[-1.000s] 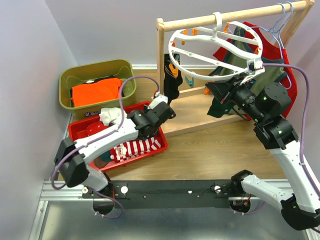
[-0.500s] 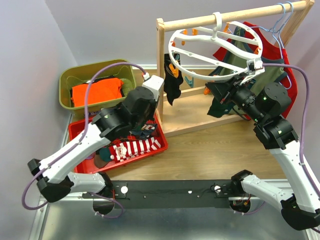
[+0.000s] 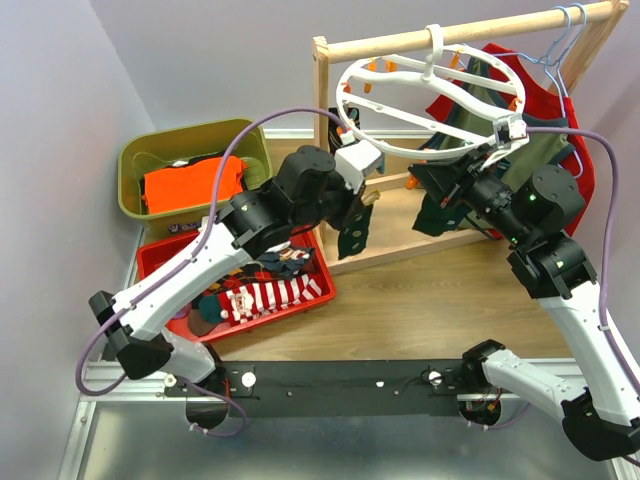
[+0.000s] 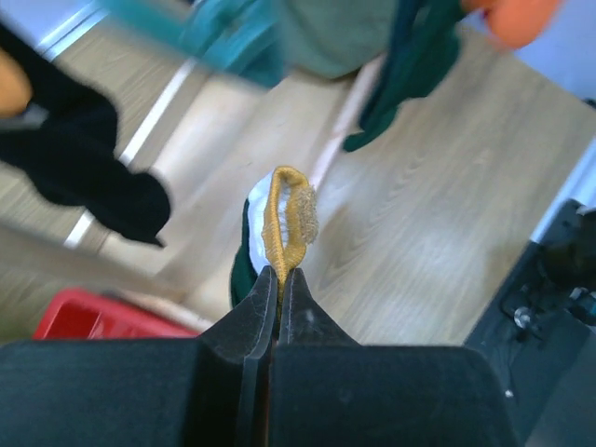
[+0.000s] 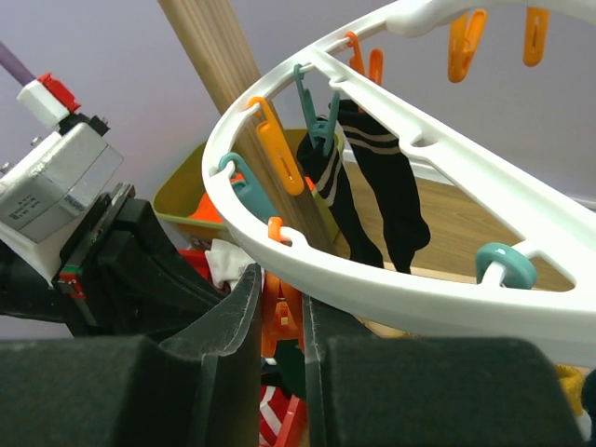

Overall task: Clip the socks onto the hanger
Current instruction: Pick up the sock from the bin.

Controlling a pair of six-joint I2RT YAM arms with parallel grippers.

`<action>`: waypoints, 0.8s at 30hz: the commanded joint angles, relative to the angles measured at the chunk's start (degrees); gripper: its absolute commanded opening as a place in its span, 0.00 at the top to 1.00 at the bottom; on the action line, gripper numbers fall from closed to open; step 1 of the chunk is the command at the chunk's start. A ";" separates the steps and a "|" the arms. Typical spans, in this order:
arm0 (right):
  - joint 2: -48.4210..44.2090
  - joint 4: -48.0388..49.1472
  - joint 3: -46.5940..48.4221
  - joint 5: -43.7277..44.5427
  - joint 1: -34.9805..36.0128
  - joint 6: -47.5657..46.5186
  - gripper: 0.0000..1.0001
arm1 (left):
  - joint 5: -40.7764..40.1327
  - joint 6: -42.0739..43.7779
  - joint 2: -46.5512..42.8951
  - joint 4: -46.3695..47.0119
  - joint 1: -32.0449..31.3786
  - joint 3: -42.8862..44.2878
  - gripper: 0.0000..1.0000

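Note:
My left gripper [image 4: 277, 272] is shut on the mustard cuff of a dark green sock [image 4: 287, 219]. In the top view that sock [image 3: 353, 235] hangs from it just below the left rim of the white ring hanger [image 3: 400, 142]. My right gripper [image 5: 281, 279] sits under the hanger's rim [image 5: 410, 303], shut on an orange clip [image 5: 279, 321]. A black sock with white stripes [image 5: 391, 200] hangs from a teal clip on the far side of the ring. More socks, one red-and-white striped [image 3: 270, 295], lie in the red tray [image 3: 160, 262].
The hanger hooks on a wooden rack [image 3: 322, 80] that also holds a red shirt [image 3: 570, 130] and an olive one on thin blue hangers. A green bin [image 3: 135, 165] with an orange garment [image 3: 190, 185] stands at the back left.
My left arm lifted from the red tray and swung right and up, carrying the green sock to the hanger's left rim. The right arm has not moved.

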 commanded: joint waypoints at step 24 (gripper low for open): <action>0.58 1.58 -1.93 -14.47 -0.03 -12.65 0.85 | 18.93 14.10 13.00 -9.67 -1.15 22.27 1.00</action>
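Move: The orange clip that the right fingers hold on the hanger's rim is about 9 cm to the left hand's right, 2 cm farther out and some 8 cm above it. A teal clip stands 5 cm ahead, 2 cm right and 8 cm up; the black socks hang about 8 cm ahead, 3 cm left, nearly level. From the right hand, the yellow end of the sock lies some 9 cm left, 2 cm back and 8 cm below. Rightward and up, quick at first and then easing almost to a stop, the left hand carries the pinched sock about 6 cm towards the orange clip, turning some 20 degrees clockwise and finishing about 3 cm higher. The right hand keeps its squeeze on the clip at the rim, shifting barely a centimetre while it tilts roughly 10 degrees, fingertips rising. ##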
